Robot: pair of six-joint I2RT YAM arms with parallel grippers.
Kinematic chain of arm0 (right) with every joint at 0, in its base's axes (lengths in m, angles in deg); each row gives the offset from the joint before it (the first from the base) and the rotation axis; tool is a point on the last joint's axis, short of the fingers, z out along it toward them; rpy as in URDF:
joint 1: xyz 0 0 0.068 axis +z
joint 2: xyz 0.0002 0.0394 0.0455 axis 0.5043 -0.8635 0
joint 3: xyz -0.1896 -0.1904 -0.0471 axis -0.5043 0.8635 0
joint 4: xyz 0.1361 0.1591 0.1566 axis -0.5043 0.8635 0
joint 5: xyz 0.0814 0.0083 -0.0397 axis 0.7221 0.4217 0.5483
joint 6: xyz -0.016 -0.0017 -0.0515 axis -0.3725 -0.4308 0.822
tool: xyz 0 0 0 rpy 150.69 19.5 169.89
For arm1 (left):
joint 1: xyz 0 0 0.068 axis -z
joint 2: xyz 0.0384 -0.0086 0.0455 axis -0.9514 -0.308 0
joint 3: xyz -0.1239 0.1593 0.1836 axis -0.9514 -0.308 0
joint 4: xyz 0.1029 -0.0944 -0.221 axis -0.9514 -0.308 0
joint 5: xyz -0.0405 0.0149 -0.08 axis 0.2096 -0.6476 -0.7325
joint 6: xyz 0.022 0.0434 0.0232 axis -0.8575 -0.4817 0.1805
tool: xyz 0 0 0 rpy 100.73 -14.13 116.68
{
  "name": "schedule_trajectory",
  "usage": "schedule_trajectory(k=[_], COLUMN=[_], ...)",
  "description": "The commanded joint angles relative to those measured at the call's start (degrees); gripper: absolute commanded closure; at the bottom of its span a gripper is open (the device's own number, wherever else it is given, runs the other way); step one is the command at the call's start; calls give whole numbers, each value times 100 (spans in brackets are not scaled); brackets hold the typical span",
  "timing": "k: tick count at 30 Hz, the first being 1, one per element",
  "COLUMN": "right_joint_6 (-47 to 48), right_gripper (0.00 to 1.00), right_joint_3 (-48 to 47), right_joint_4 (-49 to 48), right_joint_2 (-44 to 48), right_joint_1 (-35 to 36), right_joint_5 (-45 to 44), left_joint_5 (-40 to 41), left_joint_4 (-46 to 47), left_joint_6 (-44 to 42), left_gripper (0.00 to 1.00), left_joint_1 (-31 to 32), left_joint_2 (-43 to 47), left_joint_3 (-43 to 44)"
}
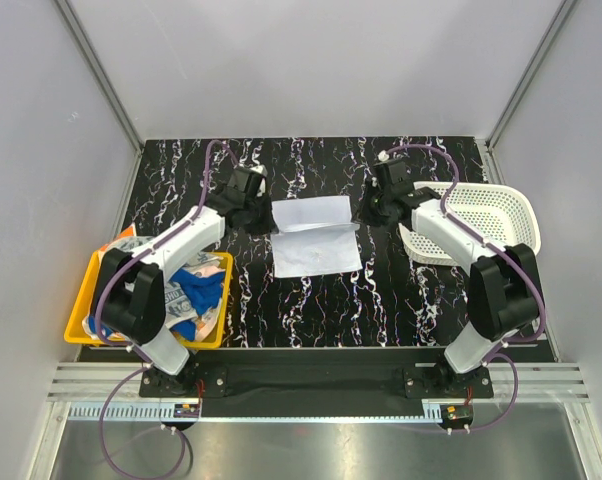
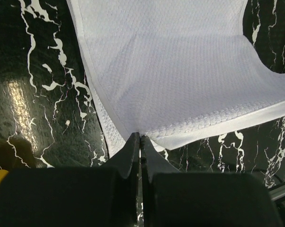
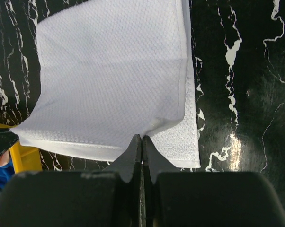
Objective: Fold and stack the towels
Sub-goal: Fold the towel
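An off-white towel (image 1: 314,240) lies in the middle of the black marbled table, its far part raised off the surface and held up between the two arms. My left gripper (image 1: 266,213) is shut on the near left corner of the towel's upper layer, and the left wrist view shows the tips (image 2: 140,137) pinching the hem of the cloth (image 2: 180,71). My right gripper (image 1: 363,212) is shut on the upper layer's near right corner; its tips (image 3: 142,137) bite the lifted layer (image 3: 109,75) above the flat lower layer. More towels, a blue one (image 1: 203,288) among them, sit in the bin.
A yellow bin (image 1: 81,300) holding crumpled towels stands at the left, beside the left arm. At the right edge is a white perforated basket (image 1: 486,215). The bin's corner (image 3: 26,158) shows in the right wrist view.
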Motion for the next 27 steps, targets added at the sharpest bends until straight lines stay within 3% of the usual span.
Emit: schedule_trajectory(k=[1,15,27], right_joint_6=[20,-217,-121], right_gripper=[100,100,100], right_joint_3=[148,1044,535], right_joint_4=[130,-380,200], right_joint_2=[281,263,789], right_joint_1=[50,208,235], right_joint_5=[-341,-279,-508], left_joint_5=[361,299,387], left_joint_4=[-64,428,7], left_joint_6=[-129,20,-50], left_gripper=[100,100,100], left_joint_1=[12,223,223], left_joint_2=[214,205,644], left_joint_3=[-190,-1069,-736])
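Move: Both hands already hold the towel's upper-layer edge, about 10 cm above the table. The middle of the lower layer's near edge lies roughly 8 cm back and 9 cm right of the left hand, and 8 cm back and 8 cm left of the right. The towel's far fold is some 9 cm ahead, similarly centred. The yellow basket is about 25 cm left of the left hand and 14 cm back; the white basket is 24 cm right of the right hand, 3 cm ahead. Down and back together, both hands sweep the pinched towel edge about 5 cm towards the robot and as far down, over the lower layer towards its near edge, wrists tipping slightly back from downward to point more steeply. The backward travel then stops and both rise a centimetre or two, fingers still shut on the corners. ##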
